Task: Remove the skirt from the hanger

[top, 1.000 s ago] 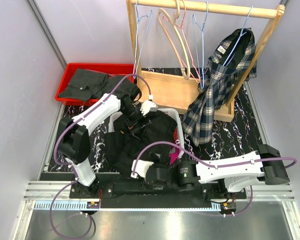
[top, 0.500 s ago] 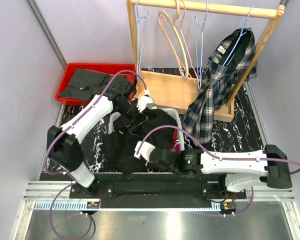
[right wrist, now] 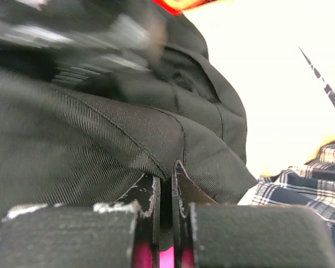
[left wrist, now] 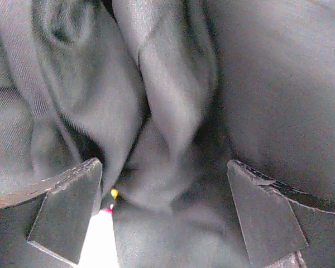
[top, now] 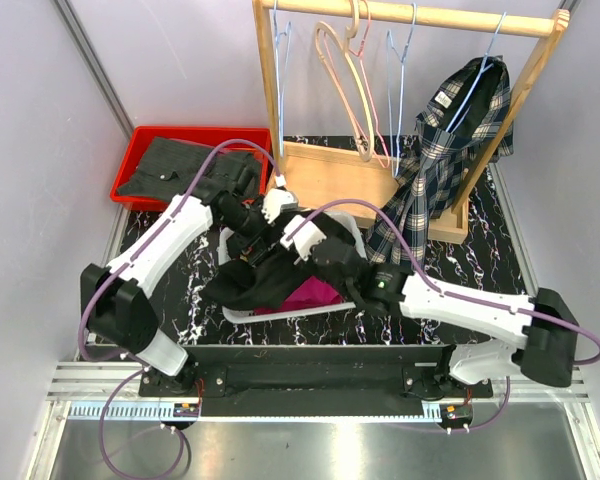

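Note:
The black skirt (top: 265, 278) lies bunched over a white basket (top: 352, 232). My right gripper (top: 313, 252) is shut on a fold of the skirt (right wrist: 100, 139), and dark cloth is pinched between its fingertips (right wrist: 166, 173). My left gripper (top: 252, 238) hovers open just above the skirt (left wrist: 173, 100), its jaws spread wide (left wrist: 163, 167) with nothing between them. A magenta patch (top: 305, 297) shows under the skirt; I cannot tell whether it is the hanger. A white piece with a pink and yellow tip (left wrist: 100, 240) pokes up beside the left finger.
Behind the basket stands a wooden rack (top: 380, 15) with several bare hangers (top: 345, 70) and a plaid garment (top: 430, 180) on a blue hanger. At the back left, a red bin (top: 140, 140) holds dark clothes.
The right gripper, already shut on the skirt's near edge, moved up and back over the basket. The skirt is pulled up and to the left, baring the magenta patch. The left arm rose a little.

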{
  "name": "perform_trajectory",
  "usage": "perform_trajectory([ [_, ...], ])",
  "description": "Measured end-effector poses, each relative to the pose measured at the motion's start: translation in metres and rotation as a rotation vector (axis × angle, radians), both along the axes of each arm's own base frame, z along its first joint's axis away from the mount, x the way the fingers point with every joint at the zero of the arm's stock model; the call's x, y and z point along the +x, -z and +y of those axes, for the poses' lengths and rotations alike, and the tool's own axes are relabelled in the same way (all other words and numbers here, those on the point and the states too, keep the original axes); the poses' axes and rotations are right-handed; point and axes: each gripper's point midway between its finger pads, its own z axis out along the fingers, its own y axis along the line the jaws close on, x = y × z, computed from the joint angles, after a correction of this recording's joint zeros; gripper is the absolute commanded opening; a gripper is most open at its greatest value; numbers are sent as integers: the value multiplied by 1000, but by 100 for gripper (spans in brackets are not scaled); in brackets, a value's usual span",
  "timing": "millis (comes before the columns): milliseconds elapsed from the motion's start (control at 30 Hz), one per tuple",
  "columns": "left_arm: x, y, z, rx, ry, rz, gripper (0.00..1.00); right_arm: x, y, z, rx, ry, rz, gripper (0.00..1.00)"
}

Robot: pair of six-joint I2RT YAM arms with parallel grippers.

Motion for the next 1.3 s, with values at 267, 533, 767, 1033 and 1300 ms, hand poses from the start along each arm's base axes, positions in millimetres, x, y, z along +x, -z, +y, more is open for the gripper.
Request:
perform_trajectory([
  [267,-6,-41,12,-50,-19,-72,99,28,83,-5,-66,92,122,0],
  [533,-24,-120,6,-216,12,-233,99,16,103,10,60,118,267,0],
  [767,-44,-71,5,-200,30,-109,99,-2,125,16,178,131,399,0],
  [1033,-64,25,16,-31,29,157,99,-6,135,20,249,174,456,0],
  [1300,-46,43,9,-15,43,53,99,-8,156,34,270,212,559,0],
])
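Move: The right gripper already pinches the black skirt. The basket's middle lies some 18 cm below the right hand and about 4 cm to its left, with the magenta cloth about 6 cm back, straight below to the sides and 16 cm down. The open left gripper hangs over the skirt's bunched folds, their middle about 3 cm back and 8 cm below it; the red bin stands roughly 18 cm ahead and 15 cm left of the left hand. Keep the right gripper shut on the black skirt and sink it about 16 cm into the basket, first easing slightly forward, then back, while tipping the fingers down some 30 degrees. Meanwhile lift the open left gripper about 12 cm clear of the folds, drawing it back, then bring it down fast, onto the skirt's nearer folds, a little below its starting height; leave its fingers wide. ##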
